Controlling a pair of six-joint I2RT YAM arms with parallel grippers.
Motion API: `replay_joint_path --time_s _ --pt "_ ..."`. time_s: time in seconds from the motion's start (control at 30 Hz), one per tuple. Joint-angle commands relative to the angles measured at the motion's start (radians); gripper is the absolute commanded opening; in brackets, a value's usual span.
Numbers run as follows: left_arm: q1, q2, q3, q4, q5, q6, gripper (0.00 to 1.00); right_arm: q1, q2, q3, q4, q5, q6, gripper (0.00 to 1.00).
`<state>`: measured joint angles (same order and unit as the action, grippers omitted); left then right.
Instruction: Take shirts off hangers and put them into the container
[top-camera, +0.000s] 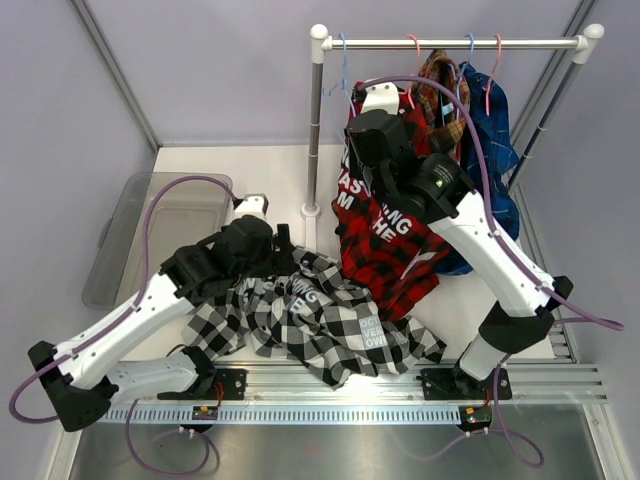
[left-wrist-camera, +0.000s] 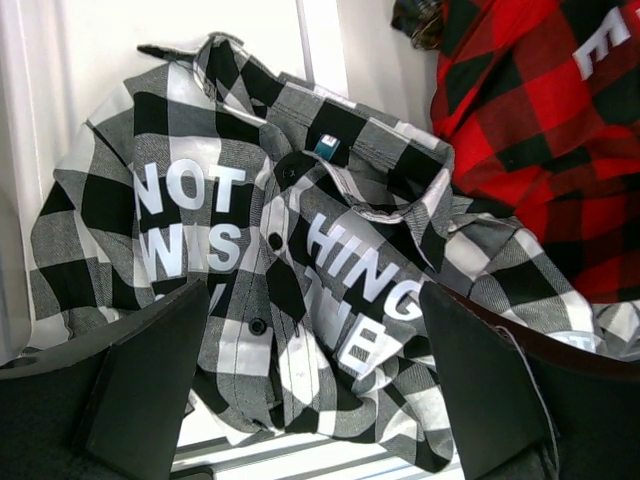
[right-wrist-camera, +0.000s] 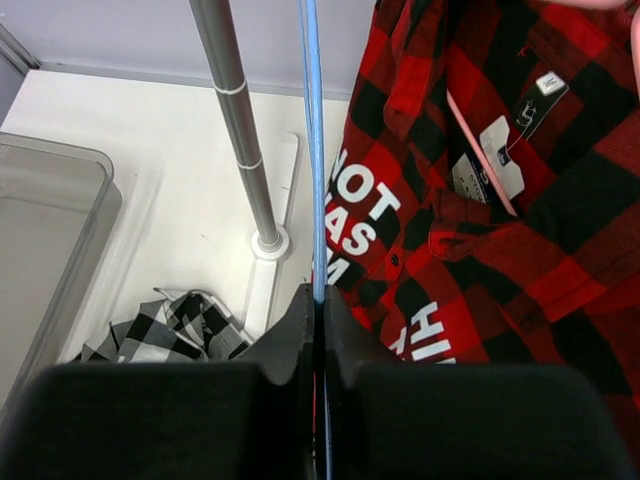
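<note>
The black-and-white check shirt (top-camera: 320, 320) lies crumpled on the table in front of the arms, off any hanger. My left gripper (top-camera: 292, 250) hovers over its collar end, open, with the lettered cloth (left-wrist-camera: 250, 220) showing between the wide-apart fingers (left-wrist-camera: 150, 380). My right gripper (top-camera: 362, 100) is up by the rail, shut on a light blue wire hanger (right-wrist-camera: 313, 150) that runs straight up from the jaws. The red-and-black shirt (right-wrist-camera: 480, 200) hangs right beside it on a pink hanger (right-wrist-camera: 480, 150). The tartan shirt (top-camera: 440, 100) and blue shirt (top-camera: 495, 130) hang further right. The grey container (top-camera: 160, 230) stands at the left.
The silver rail (top-camera: 450, 43) spans the back right on two posts. Its left post (right-wrist-camera: 235, 120) stands between the container (right-wrist-camera: 50, 250) and the red shirt. Purple cables loop from both arms. A slotted metal rail runs along the table's near edge (top-camera: 330, 385).
</note>
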<state>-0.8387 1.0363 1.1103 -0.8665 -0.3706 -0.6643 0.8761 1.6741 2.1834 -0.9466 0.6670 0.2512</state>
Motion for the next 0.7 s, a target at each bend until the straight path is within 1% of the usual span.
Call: replay_joint_path --time_s 0.0,0.07,0.1,0.2,0.33,0.4,0.5,0.67 --pt "0.000 0.047 -0.018 0.063 0.004 -0.032 0.92 -0.008 -0.095 -0.057 0.057 0.003 0.051 0.23" --pt "-0.002 0.089 -0.044 0.090 0.012 -0.035 0.93 -0.008 -0.129 -0.112 0.075 -0.010 0.054 0.47" --pt "0.000 0.105 -0.053 0.102 0.022 -0.040 0.93 -0.008 -0.163 -0.126 0.077 -0.017 0.053 0.66" --pt "-0.002 0.178 -0.085 0.142 0.048 -0.057 0.94 -0.002 -0.226 -0.160 0.054 -0.027 0.056 0.87" --pt "-0.011 0.248 -0.135 0.223 0.099 -0.087 0.94 0.006 -0.339 -0.217 0.028 -0.026 0.051 0.95" --pt "-0.025 0.292 -0.153 0.244 0.120 -0.110 0.93 0.006 -0.427 -0.258 0.026 -0.032 0.049 0.96" --pt "-0.062 0.370 -0.168 0.242 0.104 -0.155 0.92 0.006 -0.535 -0.313 0.029 -0.055 0.046 0.98" --pt "-0.132 0.491 -0.200 0.242 0.076 -0.236 0.90 0.006 -0.661 -0.379 0.009 -0.076 0.057 0.99"
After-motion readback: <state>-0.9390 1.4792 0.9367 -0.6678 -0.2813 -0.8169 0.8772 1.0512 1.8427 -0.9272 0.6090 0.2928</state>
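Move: The black-and-white shirt lies spread on the table, its middle some 20 cm below the open left gripper, about 7 cm to its right and 4 cm back; the red shirt hangs roughly 24 cm to its right and 14 cm ahead, and the container is about 31 cm to its left and 17 cm ahead. The right gripper still holds the blue hanger; the rail is some 11 cm ahead, 2 cm left and 10 cm above, with the red shirt about 7 cm right and 8 cm ahead. Open the right gripper wide to let go of the blue hanger, then draw it off back and to the right, some 12 cm each way, rising about 7 cm and rolling its left side up. Meanwhile bring the open left gripper about 16 cm down towards the printed chest of the black-and-white shirt, drifting 5 cm right and tipping its fingers some 20 degrees further down. ##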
